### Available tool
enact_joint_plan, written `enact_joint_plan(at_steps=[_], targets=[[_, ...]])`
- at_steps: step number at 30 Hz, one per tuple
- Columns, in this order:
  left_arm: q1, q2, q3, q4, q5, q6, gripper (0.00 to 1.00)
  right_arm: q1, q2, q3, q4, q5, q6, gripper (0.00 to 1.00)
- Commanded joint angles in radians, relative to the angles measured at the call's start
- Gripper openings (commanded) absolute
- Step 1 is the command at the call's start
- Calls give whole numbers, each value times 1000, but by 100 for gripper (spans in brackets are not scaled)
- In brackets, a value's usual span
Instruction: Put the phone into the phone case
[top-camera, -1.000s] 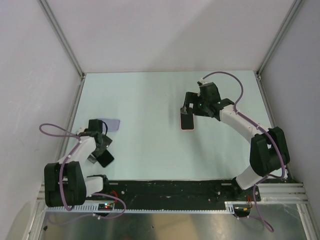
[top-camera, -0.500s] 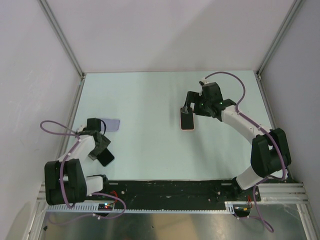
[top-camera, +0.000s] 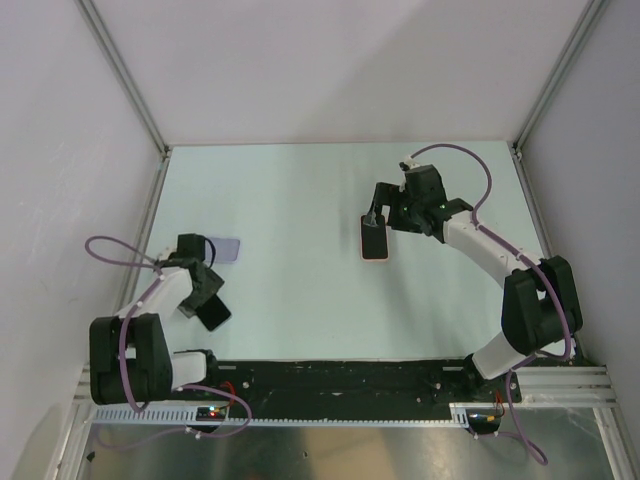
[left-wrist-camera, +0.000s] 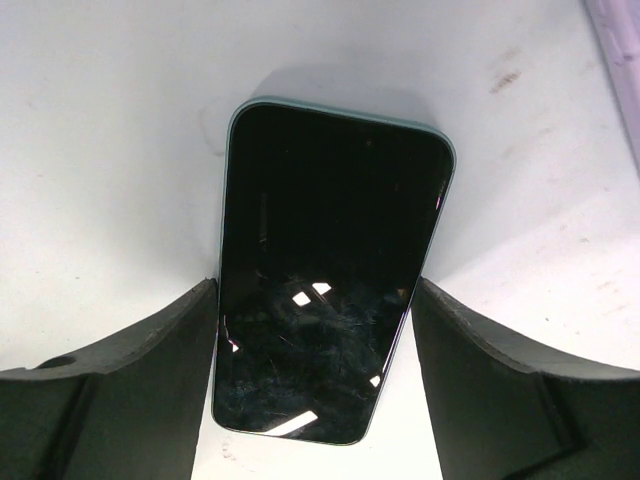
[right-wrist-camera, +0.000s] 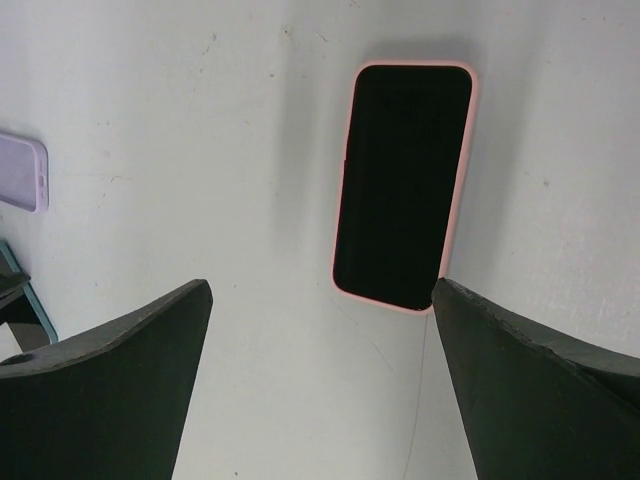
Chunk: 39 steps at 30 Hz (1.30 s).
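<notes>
The phone (left-wrist-camera: 325, 260), black-screened with a teal edge, lies lengthwise between the fingers of my left gripper (left-wrist-camera: 315, 300), which is shut on its two long sides. From above, that phone (top-camera: 213, 316) sits near the front left of the table, with the left gripper (top-camera: 205, 303) over it. The lavender phone case (top-camera: 226, 249) lies flat just beyond, apart from the phone; one corner of it (left-wrist-camera: 617, 45) shows in the left wrist view. My right gripper (right-wrist-camera: 320, 290) stands open and holds nothing.
A dark slab with a pink rim (right-wrist-camera: 405, 230) lies flat on the table right of centre (top-camera: 376, 241), just beyond the right fingers. The lavender case (right-wrist-camera: 20, 172) shows at the right wrist view's left edge. Metal posts and white walls bound the table.
The left jaws have closed in on the phone's sides, and the left gripper with the phone has shifted slightly. The right arm has hardly moved.
</notes>
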Motion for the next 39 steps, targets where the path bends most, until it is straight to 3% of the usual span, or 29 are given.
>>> enact_joint_plan(at_steps=[1, 8, 16, 24, 31, 35, 39], targets=[[-84, 52, -23, -12, 86, -80, 54, -7, -33, -3, 28, -8, 8, 98], [-234, 17, -38, -15, 72, -279, 52, -8, -29, -4, 28, -7, 6, 98], [-517, 34, 21, -16, 49, -499, 51, -12, -22, -4, 30, -4, 5, 98], [-822, 316, 329, -16, 32, -621, 51, -26, -19, -4, 22, 9, 0, 98], [-921, 532, 556, -26, 36, -634, 52, -35, -21, -7, 16, 25, -4, 98], [-933, 545, 587, -29, 21, -613, 62, -40, -22, -8, 16, 25, -4, 98], [-934, 508, 591, -32, -7, -538, 84, -41, -24, -9, 14, 26, -5, 98]])
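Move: The teal-edged phone is still pinched between the left fingers, right at the hand point. Its goal is the bare patch of table some 32 cm to the left hand's right and 5 cm ahead, at about the same height. The purple case lies about 17 cm ahead and 1 cm right of the left hand; the phone in the pink case lies roughly 12 cm right of the bare patch and 15 cm beyond it. From the right hand the patch is some 11 cm back, 15 cm left and 13 cm below. The teal-edged phone, kept in the left fingers' pinch, is carried to the right, away from the purple case and towards the pink-cased phone: about 32 cm, low over the table, with some 5 cm forward coming mostly in the second half. The hand turns clockwise by 20–25 degrees, its left side dipping a little, and at the stop the grip begins to slacken. ##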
